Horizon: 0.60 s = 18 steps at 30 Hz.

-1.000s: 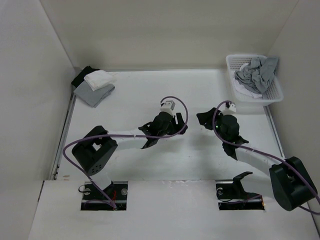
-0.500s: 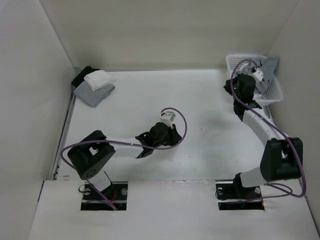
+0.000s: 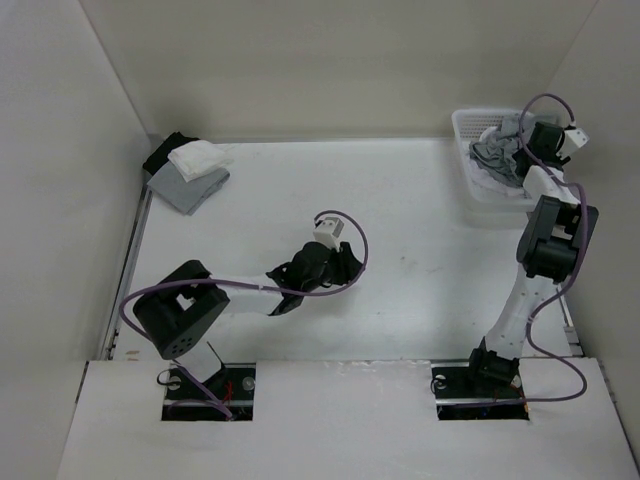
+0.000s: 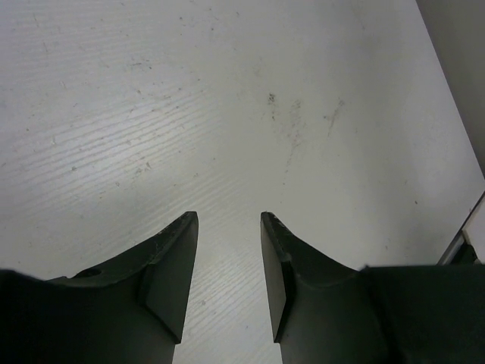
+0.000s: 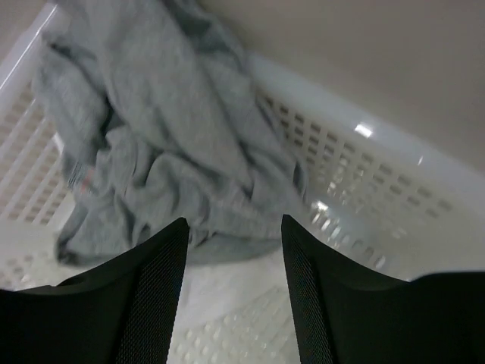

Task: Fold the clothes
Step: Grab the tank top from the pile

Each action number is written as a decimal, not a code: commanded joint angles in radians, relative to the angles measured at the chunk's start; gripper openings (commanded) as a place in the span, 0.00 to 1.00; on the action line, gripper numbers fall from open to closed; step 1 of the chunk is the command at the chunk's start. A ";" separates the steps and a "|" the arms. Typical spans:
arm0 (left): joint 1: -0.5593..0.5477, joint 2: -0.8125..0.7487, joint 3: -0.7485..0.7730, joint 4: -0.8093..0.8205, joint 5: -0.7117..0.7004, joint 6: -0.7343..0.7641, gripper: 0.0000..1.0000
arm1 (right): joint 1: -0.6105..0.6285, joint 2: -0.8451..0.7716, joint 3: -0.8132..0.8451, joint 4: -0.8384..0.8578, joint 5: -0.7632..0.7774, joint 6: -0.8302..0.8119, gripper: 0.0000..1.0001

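Note:
The clothes, a crumpled grey T-shirt (image 3: 497,152), lie in the white basket (image 3: 470,125) at the back right. My right gripper (image 3: 520,150) reaches over the basket from its right side. In the right wrist view the gripper (image 5: 235,224) is open just above the shirt (image 5: 167,129), with nothing between its fingers (image 5: 155,280); the basket's perforated wall (image 5: 379,189) is behind. My left gripper (image 3: 347,262) hovers low over the middle of the table. In the left wrist view it (image 4: 229,216) is open over bare table (image 4: 227,98).
A small stack of black, white and grey cloths (image 3: 188,170) sits in the back left corner. White walls close in the table on the left, back and right. The right arm stands stretched up along the right wall.
The right arm has swung from mid-table to the basket at the back right, now over the grey shirt. The left gripper has drifted slightly nearer and left.

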<state>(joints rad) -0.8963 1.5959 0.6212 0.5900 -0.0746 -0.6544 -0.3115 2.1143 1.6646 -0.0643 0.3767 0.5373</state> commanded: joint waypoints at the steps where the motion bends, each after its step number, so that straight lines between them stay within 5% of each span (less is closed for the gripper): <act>1: 0.015 -0.016 -0.011 0.077 0.013 -0.007 0.38 | -0.004 0.085 0.171 -0.043 0.031 -0.069 0.59; 12: 0.041 -0.021 -0.026 0.090 0.013 -0.028 0.38 | -0.007 0.225 0.300 -0.100 0.018 -0.013 0.50; 15: 0.046 -0.022 -0.029 0.093 0.013 -0.034 0.38 | -0.022 0.216 0.294 -0.101 -0.056 0.027 0.16; 18: 0.047 -0.019 -0.029 0.093 0.013 -0.036 0.38 | -0.031 0.185 0.270 -0.068 -0.107 0.059 0.00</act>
<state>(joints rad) -0.8558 1.5959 0.6029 0.6193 -0.0704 -0.6807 -0.3256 2.3314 1.9179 -0.1669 0.3470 0.5449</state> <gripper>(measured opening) 0.375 0.068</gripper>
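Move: The grey tank top fold that the open right fingers will shut on is in the basket, about 3 cm ahead of the right hand, 1 or 2 cm to its right and some 4 cm lower. The rest of the grey pile spreads to the left, its middle roughly 10 cm left of the hand and 3 cm ahead. The basket's right wall is about 5 cm to the right. From the left hand, that fold is some 32 cm ahead and 58 cm to the right. The right fingers end up pinching a fold at the right-hand edge of the grey pile. From just above it, the hand first slides about 3 cm forward and 2 cm to the right inside the basket. It then sinks some 4 cm onto the cloth, and the half-open fingers close almost fully while the wrist stays nearly as it was. ##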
